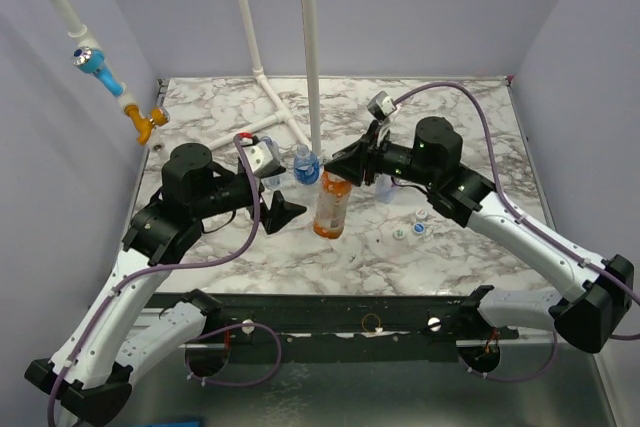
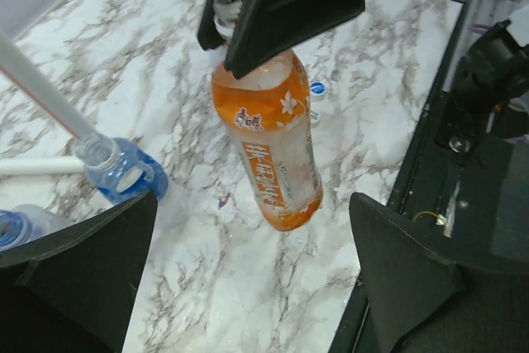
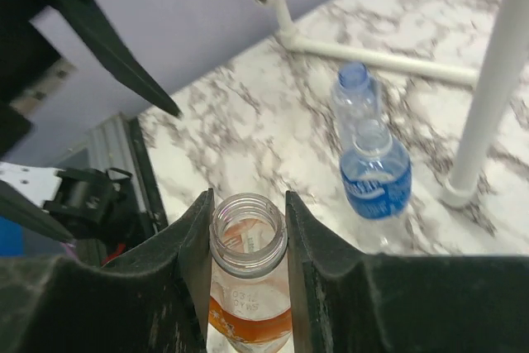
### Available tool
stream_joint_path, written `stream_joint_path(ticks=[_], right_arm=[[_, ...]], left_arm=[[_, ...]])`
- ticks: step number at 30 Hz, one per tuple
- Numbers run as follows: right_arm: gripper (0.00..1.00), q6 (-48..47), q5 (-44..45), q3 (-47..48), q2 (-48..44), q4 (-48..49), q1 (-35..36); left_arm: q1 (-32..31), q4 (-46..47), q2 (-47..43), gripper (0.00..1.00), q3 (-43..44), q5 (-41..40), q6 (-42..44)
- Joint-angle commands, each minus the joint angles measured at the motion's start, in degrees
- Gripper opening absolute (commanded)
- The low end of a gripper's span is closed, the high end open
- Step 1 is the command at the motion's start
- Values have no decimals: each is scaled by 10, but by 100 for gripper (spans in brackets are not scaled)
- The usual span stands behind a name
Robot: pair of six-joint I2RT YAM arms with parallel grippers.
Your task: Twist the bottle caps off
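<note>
My right gripper (image 1: 348,169) is shut on the open, capless neck of the orange bottle (image 1: 331,207), which hangs tilted over the middle of the table. In the right wrist view its fingers (image 3: 192,245) clamp the neck of this bottle (image 3: 247,237) from both sides. My left gripper (image 1: 288,209) is open and empty just left of the bottle; in the left wrist view this gripper (image 2: 248,287) sits below the bottle (image 2: 269,150). Two clear blue bottles (image 3: 376,173) (image 3: 354,88) stand behind. Three loose white caps (image 1: 399,233) (image 1: 418,229) (image 1: 421,214) lie to the right.
A white pipe frame (image 1: 312,47) stands on the marble table (image 1: 450,257) behind the bottles, its foot next to a blue bottle (image 1: 306,165). Another blue bottle (image 2: 124,169) shows beside the pipe in the left wrist view. A black rail (image 1: 330,312) edges the front.
</note>
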Motion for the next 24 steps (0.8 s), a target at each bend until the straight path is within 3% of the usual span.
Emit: stream_joint_path(ticks=[1,7,20,24], right_arm=[[17,-44,80,-31,26,-37,3],[15,-60,132,-74,52,40,3],[15,-63,206,-135,104,165,31],[15,-64,221,-148,104,177,37]], left_arm=[[3,-50,-22,99,13,-123,13],[14,-100,-16,99,32,-201,-32],[39,-168,63,99,77,-253,-73],[49,-172,73,99,82,-237,-78]])
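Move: The right hand holds the open orange bottle by its neck, high over the table; the clear table spot for it lies about 33 cm below and 5 cm ahead, neither left nor right. The blue-label bottle stands some 15 cm ahead and 6 cm left of this hand, the clear bottle 15 cm ahead and 14 cm left, both about 22 cm below; the loose caps lie 7 cm ahead, 18 cm right, 33 cm below. From the empty left hand that spot is roughly 11 cm ahead, 11 cm right and 31 cm below. The right hand keeps its closed grip on the orange bottle's neck and lowers it about 13 cm while easing some 5 cm forward, fast at first and then slower, down towards the free table spot on the near side of the blue-label bottle, with the fingers tipping a little downward and the hand turning some 15 degrees clockwise. Meanwhile the left hand, empty and still wide open, backs away from the orange bottle to its left and forward, sinking about 4 cm late on and turning some 25 degrees counter-clockwise, so that it gives the descending bottle room. ##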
